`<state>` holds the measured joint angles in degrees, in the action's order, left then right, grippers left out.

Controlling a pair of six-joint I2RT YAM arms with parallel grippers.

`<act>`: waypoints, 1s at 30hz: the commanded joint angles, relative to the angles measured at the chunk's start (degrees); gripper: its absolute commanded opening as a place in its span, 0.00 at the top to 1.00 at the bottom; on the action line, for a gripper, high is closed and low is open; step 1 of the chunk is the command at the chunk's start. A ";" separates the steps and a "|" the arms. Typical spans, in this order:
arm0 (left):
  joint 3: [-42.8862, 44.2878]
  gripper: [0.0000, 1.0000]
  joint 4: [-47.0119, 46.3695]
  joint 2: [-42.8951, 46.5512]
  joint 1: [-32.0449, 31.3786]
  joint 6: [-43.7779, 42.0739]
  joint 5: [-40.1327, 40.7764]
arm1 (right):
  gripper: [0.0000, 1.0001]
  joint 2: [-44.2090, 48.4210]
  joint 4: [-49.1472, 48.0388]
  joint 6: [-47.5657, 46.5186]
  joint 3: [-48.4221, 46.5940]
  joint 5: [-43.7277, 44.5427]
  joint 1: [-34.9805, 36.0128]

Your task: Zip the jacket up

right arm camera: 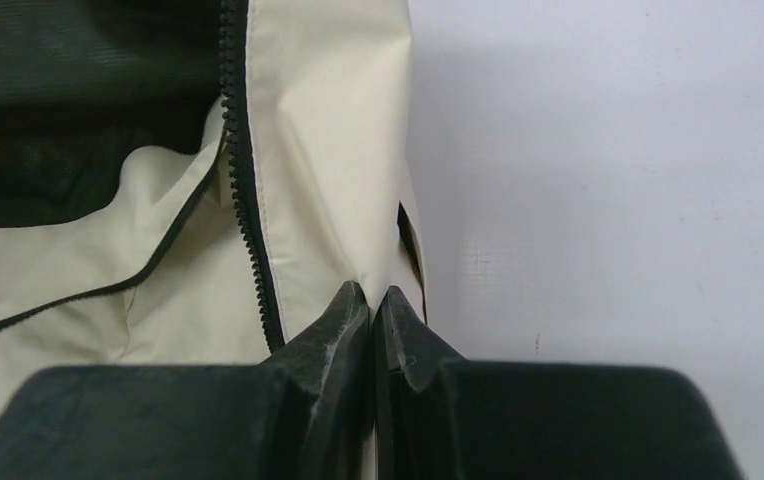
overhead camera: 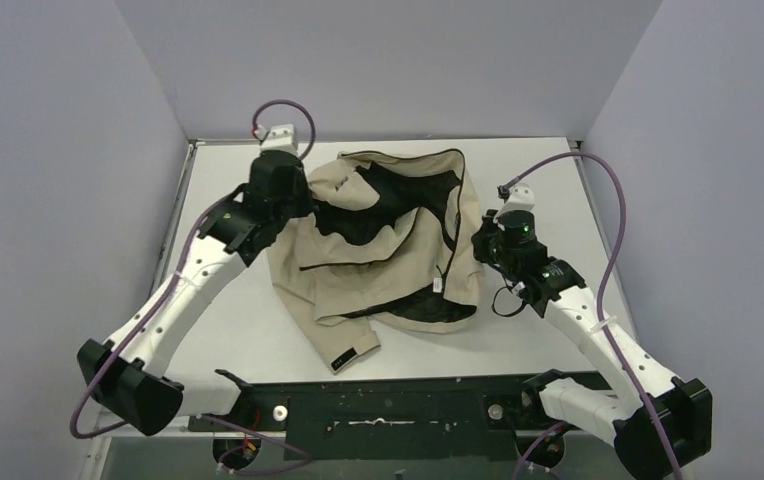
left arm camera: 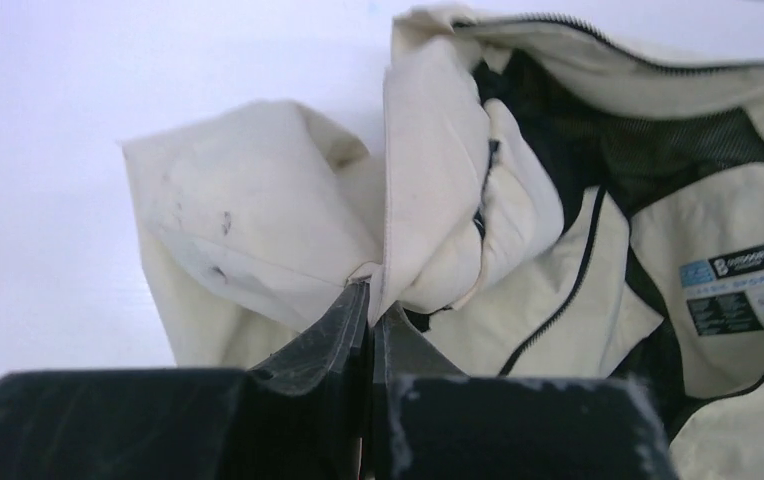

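Note:
The beige jacket [overhead camera: 378, 250] lies crumpled and open in the middle of the table, its black lining [overhead camera: 398, 200] facing up. My left gripper [overhead camera: 301, 197] sits at its left edge, shut on a fold of the beige fabric [left arm camera: 413, 200], with the fingers [left arm camera: 338, 330] pinched together in the left wrist view. My right gripper [overhead camera: 478, 240] is at the jacket's right edge, shut on the beige front panel [right arm camera: 328, 150] just beside the dark zipper teeth [right arm camera: 243, 190]. Fabric runs down between both pairs of jaws. A sleeve with a small black tab [overhead camera: 343, 352] points toward the near edge.
White tabletop [overhead camera: 228, 320] shows around the jacket, with grey walls on three sides. The black base bar [overhead camera: 388, 405] runs along the near edge. A printed label [left arm camera: 738, 290] sits on the lining. Purple cables [overhead camera: 613, 210] loop off both arms.

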<state>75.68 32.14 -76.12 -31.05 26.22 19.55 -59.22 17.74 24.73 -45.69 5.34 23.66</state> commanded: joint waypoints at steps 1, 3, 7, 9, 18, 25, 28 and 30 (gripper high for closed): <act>7.54 1.00 3.00 6.72 4.38 -3.98 4.24 | 1.00 1.75 -3.30 -0.32 -3.84 4.27 -0.51; 9.86 1.00 3.71 7.81 6.92 -5.09 5.09 | 1.00 1.91 -3.34 -0.36 -4.06 4.27 -0.57; 16.71 1.00 5.68 7.39 11.05 -5.83 5.54 | 1.00 2.55 -2.54 -0.36 -4.49 3.26 -0.70; 20.47 1.00 5.95 6.73 11.67 -5.99 6.17 | 1.00 3.52 -2.32 -0.57 -4.36 1.48 -0.67; 36.70 1.00 9.60 -5.23 14.81 -7.04 6.95 | 1.00 8.56 1.95 -1.30 -1.67 -4.86 -0.31; 37.27 1.00 9.34 -19.87 23.46 -3.52 -8.69 | 1.00 12.69 1.86 1.04 4.95 -8.00 0.05; 39.67 1.00 9.31 -27.14 24.23 -3.11 -13.77 | 1.00 13.87 0.46 3.09 7.97 -9.07 0.17; 44.10 1.00 10.81 -32.74 24.33 -3.10 -16.13 | 1.00 14.44 -0.52 4.45 9.67 -9.32 0.38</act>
<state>111.96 43.59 -101.82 -7.11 22.13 12.32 -46.70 21.17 26.06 -38.17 -2.00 23.40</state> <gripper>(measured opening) 0.015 0.037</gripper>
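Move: The jacket's left front is already in the left hand's shut fingers. The bare far-left part of the table lies some 15 cm ahead, 15 cm left and 19 cm below; the loose left zip edge about 5 cm back and 7 cm right, the black lining 11 cm ahead and 17 cm right. From the right hand, gripping the right front, bare near table lies about 17 cm back and 3 cm right, the right zip edge 6 cm ahead and 5 cm left, the white label 4 cm back and 9 cm left. The jacket's left front goes with the left hand up nearly 20 cm and left about 11 cm, then over forward and steeply down towards the far-left table, the wrist tipping up and back level while turning counter-clockwise. The right hand keeps its pinch, rising a little, then drawing back some 5 cm and down towards the near edge. Both grippers stay shut. ##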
